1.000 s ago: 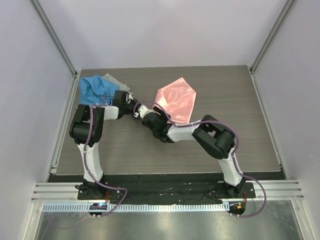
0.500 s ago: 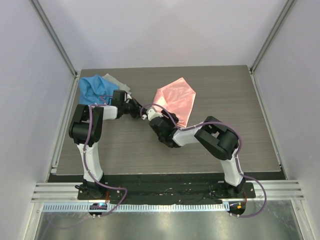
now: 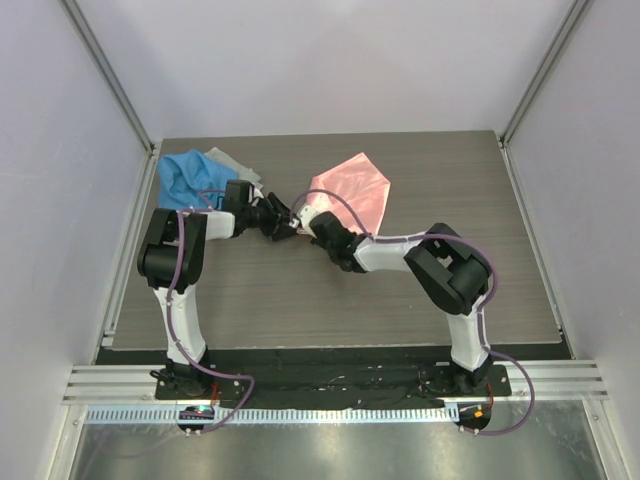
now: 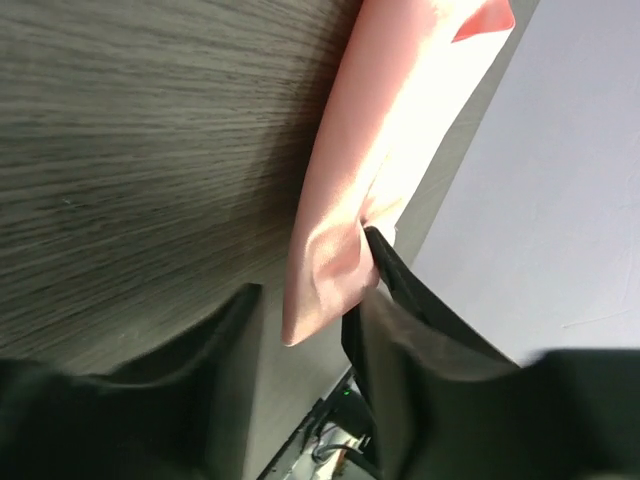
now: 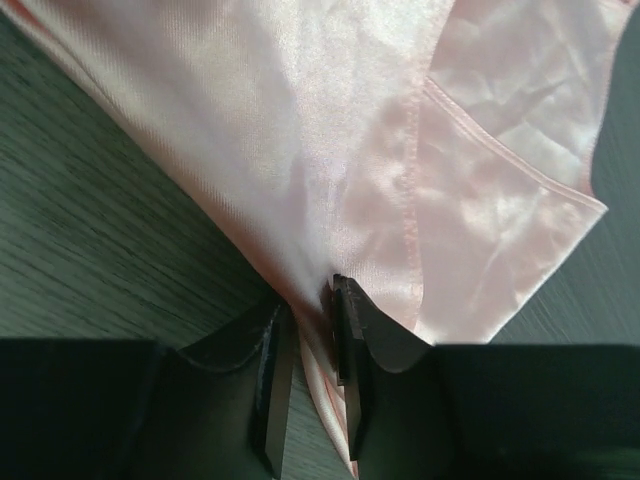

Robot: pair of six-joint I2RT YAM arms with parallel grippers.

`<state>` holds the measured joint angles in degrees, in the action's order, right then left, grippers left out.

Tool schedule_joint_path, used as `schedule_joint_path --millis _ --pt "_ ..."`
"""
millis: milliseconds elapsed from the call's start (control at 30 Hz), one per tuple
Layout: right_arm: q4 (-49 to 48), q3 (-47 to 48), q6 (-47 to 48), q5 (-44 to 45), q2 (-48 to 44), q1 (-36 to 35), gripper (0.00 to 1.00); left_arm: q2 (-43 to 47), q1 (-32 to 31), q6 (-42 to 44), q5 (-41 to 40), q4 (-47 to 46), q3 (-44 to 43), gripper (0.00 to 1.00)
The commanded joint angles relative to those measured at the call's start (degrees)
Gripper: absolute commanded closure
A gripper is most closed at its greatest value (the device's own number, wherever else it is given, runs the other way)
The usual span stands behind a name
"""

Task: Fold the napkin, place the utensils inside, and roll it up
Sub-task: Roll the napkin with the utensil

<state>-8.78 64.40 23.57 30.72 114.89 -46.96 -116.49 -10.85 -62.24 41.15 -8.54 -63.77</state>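
Observation:
The salmon-pink napkin [image 3: 355, 195] lies folded into a pointed shape at the back middle of the table, its near-left corner lifted. My right gripper [image 3: 303, 222] holds that corner. In the right wrist view the two fingers [image 5: 312, 295] are pinched on a bunched strip of the napkin [image 5: 300, 130]. My left gripper [image 3: 285, 215] faces it from the left with its jaws apart. In the left wrist view the napkin's tip [image 4: 305, 320] hangs loose between its fingers [image 4: 305, 335]. The utensils are out of view.
A crumpled blue cloth [image 3: 188, 178] and a grey cloth [image 3: 235, 165] lie at the back left of the dark wood-grain table [image 3: 300, 290]. Pale walls with metal posts close in the table on three sides.
The right gripper moved down and right to the napkin's corner and closed on it. The left gripper, shut before, opened and let the corner go.

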Motion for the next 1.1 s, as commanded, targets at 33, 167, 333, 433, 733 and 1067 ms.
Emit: schedule_joint_path --millis 33,167,333,433,733,1067 --pt "18.9 4.6 -4.2 -19.3 -1.1 4.7 0.77 2.9 0.4 1.3 -2.1 -1.9 1.1 0.34" --pt "26.2 8.7 -6.3 -26.9 -0.9 7.0 0.86 7.1 0.5 3.8 -8.0 -2.5 5.1 0.13" --pt "37.1 15.7 -10.6 -38.3 0.1 9.7 0.96 14.6 0.4 9.1 -15.4 -3.9 12.4 0.11" --pt "43.0 19.8 -12.1 -43.0 1.4 10.3 0.98 18.1 0.2 12.5 -16.9 -4.8 16.1 0.11" --pt "59.4 31.8 -15.5 -57.1 8.2 12.3 0.99 28.6 -3.3 18.2 -19.8 -9.4 26.0 0.10" --pt "62.7 36.4 -18.9 -69.6 16.9 16.5 0.99 32.4 -6.7 24.5 -18.1 -12.1 28.7 0.10"
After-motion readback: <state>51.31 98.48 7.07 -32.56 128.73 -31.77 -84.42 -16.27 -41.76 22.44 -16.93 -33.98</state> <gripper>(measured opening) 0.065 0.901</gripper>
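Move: The left end of the rolled napkin lies between my opening left fingers. The napkin's middle is about 11 cm to the right of that hand, 6 cm farther out and 2 cm lower; the blue cloth is some 20 cm to its left and 10 cm ahead, the grey cloth about 12 cm left and 13 cm ahead. From my right hand, with the napkin's near edge between its half-closed fingers, the napkin's middle is some 5 cm right, 6 cm ahead and just below. My right fingers finish closing on the napkin's near edge. Then I drag it about 9 cm back toward me, drifting 2 cm left and staying low, while the wrist tips some 70 degrees until the fingers point down and leftward. My left hand opens wide, lets the rolled end go and backs off about 9 cm, easing left, then rising slightly as its fingers tilt up. ##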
